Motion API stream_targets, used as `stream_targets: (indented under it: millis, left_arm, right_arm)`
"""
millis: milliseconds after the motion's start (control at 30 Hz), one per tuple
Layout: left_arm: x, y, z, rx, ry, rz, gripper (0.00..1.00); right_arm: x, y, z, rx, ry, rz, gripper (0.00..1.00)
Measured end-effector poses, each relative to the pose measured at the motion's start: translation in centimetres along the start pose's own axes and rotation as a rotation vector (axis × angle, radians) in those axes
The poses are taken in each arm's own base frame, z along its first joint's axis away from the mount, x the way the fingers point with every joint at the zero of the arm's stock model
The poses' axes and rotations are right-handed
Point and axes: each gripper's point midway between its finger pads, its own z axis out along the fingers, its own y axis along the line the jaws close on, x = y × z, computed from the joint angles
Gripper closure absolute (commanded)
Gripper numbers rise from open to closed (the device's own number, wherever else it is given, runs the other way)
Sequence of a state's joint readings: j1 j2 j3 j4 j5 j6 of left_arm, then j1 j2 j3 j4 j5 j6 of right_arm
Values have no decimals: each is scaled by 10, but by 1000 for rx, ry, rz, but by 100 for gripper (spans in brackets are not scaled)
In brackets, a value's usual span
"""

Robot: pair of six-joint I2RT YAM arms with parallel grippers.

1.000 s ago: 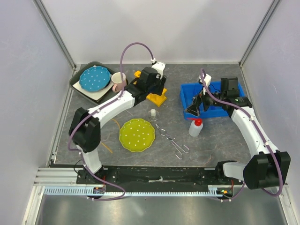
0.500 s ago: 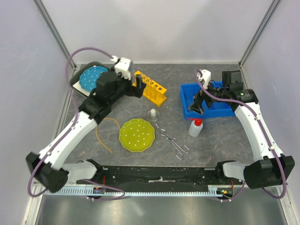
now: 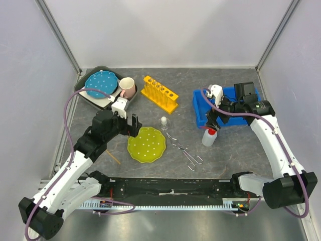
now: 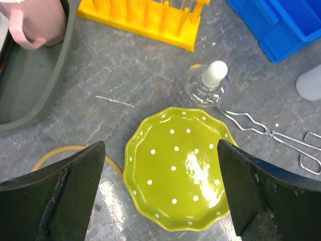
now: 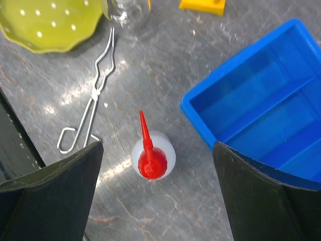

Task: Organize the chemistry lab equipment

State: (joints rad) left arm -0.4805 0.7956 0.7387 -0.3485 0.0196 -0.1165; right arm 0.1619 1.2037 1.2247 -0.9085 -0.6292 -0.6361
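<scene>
The yellow test-tube rack point(image 3: 159, 94) point(image 4: 145, 17) stands upright at the back middle. In front of it sit the small white-capped flask point(image 3: 163, 122) point(image 4: 208, 85) and the metal tongs point(image 3: 184, 149) point(image 4: 271, 133) point(image 5: 93, 103), which lie flat. The white red-capped squeeze bottle point(image 3: 209, 136) point(image 5: 153, 155) stands by the blue bin. My left gripper point(image 3: 129, 124) point(image 4: 160, 193) hangs open and empty over the yellow-green plate. Above the squeeze bottle my right gripper point(image 3: 213, 120) point(image 5: 158, 196) is open, apart from the bottle.
The dotted yellow-green plate point(image 3: 146, 144) point(image 4: 180, 168) lies at the front middle. A grey tray point(image 3: 88, 95) at the back left holds a blue plate point(image 3: 101, 83) and a pink mug point(image 3: 127, 87). The blue bin point(image 3: 225, 103) point(image 5: 261, 110) is at the right. A yellow loop point(image 4: 65, 150) lies by the plate.
My left gripper opened, left the rack and swung back to the near left, over the yellow-green plate. My right gripper stayed near the squeeze bottle.
</scene>
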Motion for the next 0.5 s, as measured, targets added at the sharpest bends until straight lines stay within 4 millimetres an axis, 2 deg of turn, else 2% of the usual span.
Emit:
stream_targets:
  millis: [67,267,500]
  left_arm:
    - [8,0,1,0,23,0,1]
    - [10,2,2,-9,34,0,2]
    - [15,11,6,-58,54,1,3]
  right_arm:
    - [14,1,0,12,34,-13,2]
    - [54,12,0,7,119,-3,2]
    - [62,7,3,20,148,12,2]
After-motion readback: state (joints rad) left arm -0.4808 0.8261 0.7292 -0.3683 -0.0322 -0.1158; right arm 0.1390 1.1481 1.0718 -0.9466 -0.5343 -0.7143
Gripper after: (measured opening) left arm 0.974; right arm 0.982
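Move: Below the right hand, set roughly 3 cm back and 3 cm to its right, stands the red-capped bottle, its middle some 13 cm down. The blue tray's middle is about 17 cm ahead and 10 cm to the right of that hand. The tongs lie about 10 cm to its left and 5 cm back, both near table level. For the left hand the bottle is some 32 cm to the right, 2 cm back and 12 cm lower. Sinking about 5 cm towards the red-capped bottle, the right hand also draws back and to its right by 2 to 3 cm each, away from the blue tray. Most of this comes quickly, then the hand eases off. The fingers tip slightly steeper, by some 5 degrees, and stay wide open above the bottle, not yet around it. ##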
